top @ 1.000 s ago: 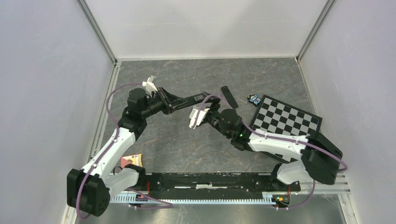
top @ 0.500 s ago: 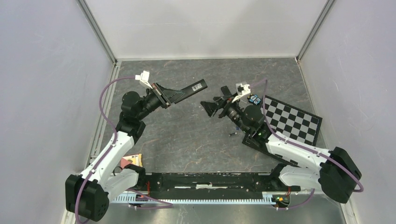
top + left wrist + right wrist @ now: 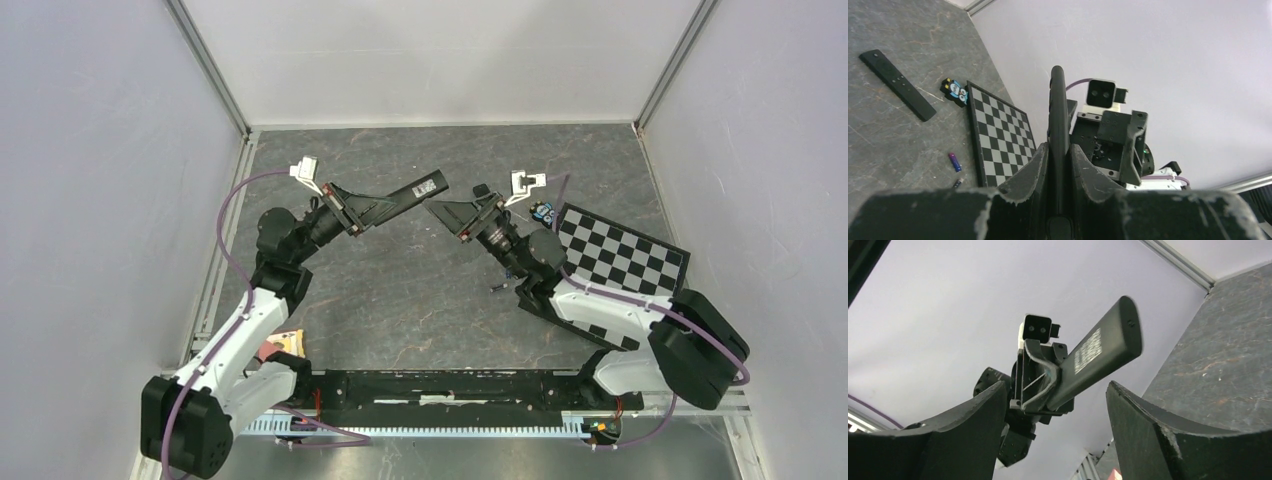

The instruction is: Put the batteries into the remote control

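Note:
My left gripper point(image 3: 372, 209) point(image 3: 1059, 147) is shut on the black remote control point(image 3: 415, 190) point(image 3: 1058, 100), held above the table with its labelled back showing and its free end pointing right. My right gripper point(image 3: 447, 213) point(image 3: 1057, 385) is open and empty, facing that free end point(image 3: 1098, 355) from a short gap. On the floor by the checkerboard lie two batteries: a blue one point(image 3: 954, 162) and a dark one point(image 3: 958, 182) point(image 3: 497, 288). Any orange battery is out of view.
A second slim black bar with buttons point(image 3: 898, 85) lies on the table behind the right arm. A small owl figure point(image 3: 543, 211) point(image 3: 955, 92) sits at the corner of the checkerboard point(image 3: 620, 250) point(image 3: 998, 130). An orange packet point(image 3: 285, 343) lies near the left arm's base.
The right arm has risen and rolled its wrist over, jaws now aimed left at the remote and slightly narrower. The left arm lifted the remote up and back.

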`<action>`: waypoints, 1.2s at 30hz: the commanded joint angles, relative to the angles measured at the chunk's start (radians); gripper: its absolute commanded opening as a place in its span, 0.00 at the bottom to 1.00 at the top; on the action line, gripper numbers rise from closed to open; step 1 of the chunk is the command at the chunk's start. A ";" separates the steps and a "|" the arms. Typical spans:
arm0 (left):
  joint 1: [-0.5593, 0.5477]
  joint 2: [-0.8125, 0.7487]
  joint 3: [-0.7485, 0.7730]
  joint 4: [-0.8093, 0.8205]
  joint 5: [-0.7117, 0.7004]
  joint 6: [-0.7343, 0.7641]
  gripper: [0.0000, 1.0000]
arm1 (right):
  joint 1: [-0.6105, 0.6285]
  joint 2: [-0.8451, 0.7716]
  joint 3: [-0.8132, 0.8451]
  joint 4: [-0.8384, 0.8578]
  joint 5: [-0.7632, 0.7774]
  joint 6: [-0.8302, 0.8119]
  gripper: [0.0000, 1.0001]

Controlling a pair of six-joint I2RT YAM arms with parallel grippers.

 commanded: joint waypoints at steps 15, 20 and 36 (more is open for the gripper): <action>0.000 -0.041 -0.045 0.150 0.057 -0.100 0.02 | -0.022 0.199 0.172 0.238 -0.106 0.076 0.41; 0.000 -0.032 -0.059 0.239 0.002 -0.136 0.02 | -0.015 0.220 0.199 0.215 -0.137 0.091 0.44; -0.002 -0.028 -0.079 0.312 -0.034 -0.153 0.07 | -0.002 0.273 0.209 0.264 -0.134 0.135 0.04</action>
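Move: The remote control, its free end tilted up, has its middle about 4 cm left and 1 cm ahead of the open right hand, near its height. The second remote lies about 17 cm right, 2 cm ahead and some 28 cm below; the loose batteries are about 22 cm right, 16 cm back, equally low. From the left hand, already gripping the remote control, its middle is about 4 cm right, 2 cm ahead and 1 cm up. Right hand moves about 5 cm left and pinches the remote control, still held by the rising left hand. ##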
